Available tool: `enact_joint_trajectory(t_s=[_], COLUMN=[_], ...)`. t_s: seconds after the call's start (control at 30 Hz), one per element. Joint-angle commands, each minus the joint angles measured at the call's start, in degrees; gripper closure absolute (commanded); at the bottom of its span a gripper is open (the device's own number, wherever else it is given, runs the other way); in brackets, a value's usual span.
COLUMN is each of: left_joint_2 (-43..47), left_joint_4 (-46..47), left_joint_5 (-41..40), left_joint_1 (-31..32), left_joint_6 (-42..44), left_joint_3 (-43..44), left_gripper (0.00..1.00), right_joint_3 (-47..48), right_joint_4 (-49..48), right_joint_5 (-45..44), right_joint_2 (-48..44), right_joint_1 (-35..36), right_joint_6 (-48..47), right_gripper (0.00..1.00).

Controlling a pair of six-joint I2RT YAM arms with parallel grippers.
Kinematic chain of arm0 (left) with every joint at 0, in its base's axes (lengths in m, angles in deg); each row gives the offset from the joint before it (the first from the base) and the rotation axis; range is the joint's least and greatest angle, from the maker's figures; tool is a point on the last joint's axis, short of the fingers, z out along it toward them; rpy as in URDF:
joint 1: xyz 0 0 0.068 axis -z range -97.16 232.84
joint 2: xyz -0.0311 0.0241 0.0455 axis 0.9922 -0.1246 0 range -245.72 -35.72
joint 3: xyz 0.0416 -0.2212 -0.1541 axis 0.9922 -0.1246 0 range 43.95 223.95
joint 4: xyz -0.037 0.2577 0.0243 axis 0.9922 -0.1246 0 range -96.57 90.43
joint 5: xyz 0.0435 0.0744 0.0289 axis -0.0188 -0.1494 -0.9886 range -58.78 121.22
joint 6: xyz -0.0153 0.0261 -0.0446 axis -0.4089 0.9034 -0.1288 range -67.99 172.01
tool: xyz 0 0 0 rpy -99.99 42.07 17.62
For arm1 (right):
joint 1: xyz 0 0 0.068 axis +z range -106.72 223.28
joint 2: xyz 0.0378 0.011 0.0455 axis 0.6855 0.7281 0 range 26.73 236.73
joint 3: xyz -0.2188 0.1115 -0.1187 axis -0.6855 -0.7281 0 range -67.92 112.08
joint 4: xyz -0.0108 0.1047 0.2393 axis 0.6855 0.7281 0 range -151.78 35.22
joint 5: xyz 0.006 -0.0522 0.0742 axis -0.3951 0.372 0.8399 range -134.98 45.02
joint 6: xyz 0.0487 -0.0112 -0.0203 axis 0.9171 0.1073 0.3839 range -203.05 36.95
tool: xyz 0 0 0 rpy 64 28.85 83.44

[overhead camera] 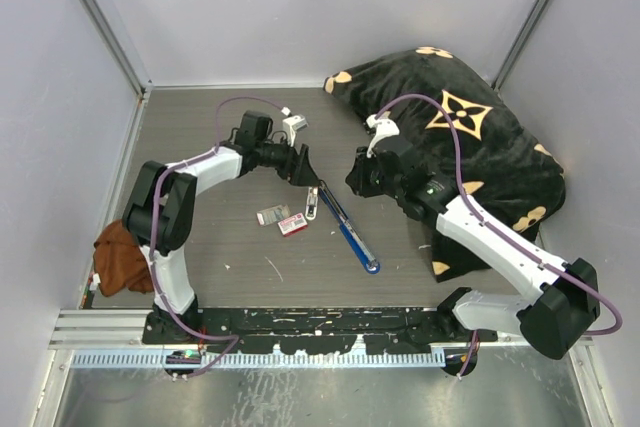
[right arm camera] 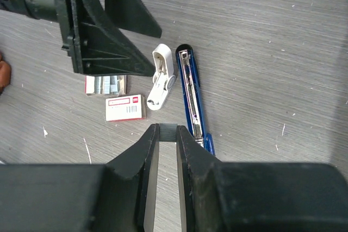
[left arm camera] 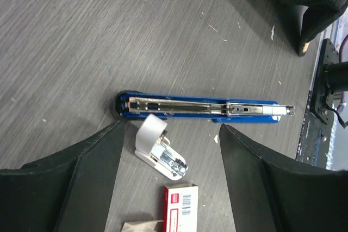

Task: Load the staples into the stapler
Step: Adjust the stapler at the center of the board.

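Note:
The blue stapler (overhead camera: 348, 229) lies opened out flat on the table, its silver channel (left arm camera: 206, 107) facing up. In the right wrist view the stapler (right arm camera: 191, 93) sits just right of my fingertips. My right gripper (right arm camera: 167, 128) hovers above the table, shut on the staples (right arm camera: 167, 133), a small grey block pinched between the tips. From above, the right gripper (overhead camera: 354, 179) is at the stapler's far end. My left gripper (left arm camera: 170, 126) is open, with nothing between its fingers, over a white oblong piece (left arm camera: 160, 148) beside the stapler. The left gripper (overhead camera: 306, 177) stands just left of the stapler's far end.
A red-and-white staple box (overhead camera: 292, 225) and an open tray of staples (right arm camera: 106, 84) lie left of the stapler. A black patterned pillow (overhead camera: 470, 147) fills the back right. A brown cloth (overhead camera: 120, 257) lies at the left edge by the left arm's base.

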Motion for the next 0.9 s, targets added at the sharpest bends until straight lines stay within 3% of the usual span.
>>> enact_joint_trajectory(t_s=[0.0,0.47,0.87], left_joint_2=[-2.06,-3.00,4.57], left_joint_4=[-0.12,-5.08,-5.81], left_joint_5=[0.60,-1.84,-11.48], left_joint_1=[1.24,2.33,2.82], left_joint_6=[4.04,7.38,2.92], left_joint_3=[4.11,3.85,-3.06], left_gripper=[0.27,0.71,0.93], right_joint_3=[0.05,-1.66,-5.30], right_joint_4=[-2.21,-2.71,-4.34], right_joint_5=[2.05,3.33,3.91], right_joint_2=[-1.87,-3.60,-5.96], right_joint_1=[0.26,0.26,0.28], right_joint_6=[2.27,3.54,3.61], right_gripper=[0.90,0.91,0.91])
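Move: The small white tool's middle lies about 4 cm back from the left hand, level with it sideways and some 4 cm below; its raised far end stands just under the open fingers. From the left hand, the opened blue stapler's middle is about 10 cm back and 8 cm right, and the red-and-white staple box some 10 cm back and 4 cm left. From the right hand the white tool lies roughly 9 cm left, 2 cm farther out and 14 cm below. The left fingers close from wide open and pinch the raised far end of the small white tool. Meanwhile the hand sinks about 2.5 cm and edges roughly 1 cm to the right, then draws back left some 1.5 cm and slightly towards the base, keeping its grip, away from the stapler's head. The right hand, fingers shut, backs off about 2 cm towards its base. ##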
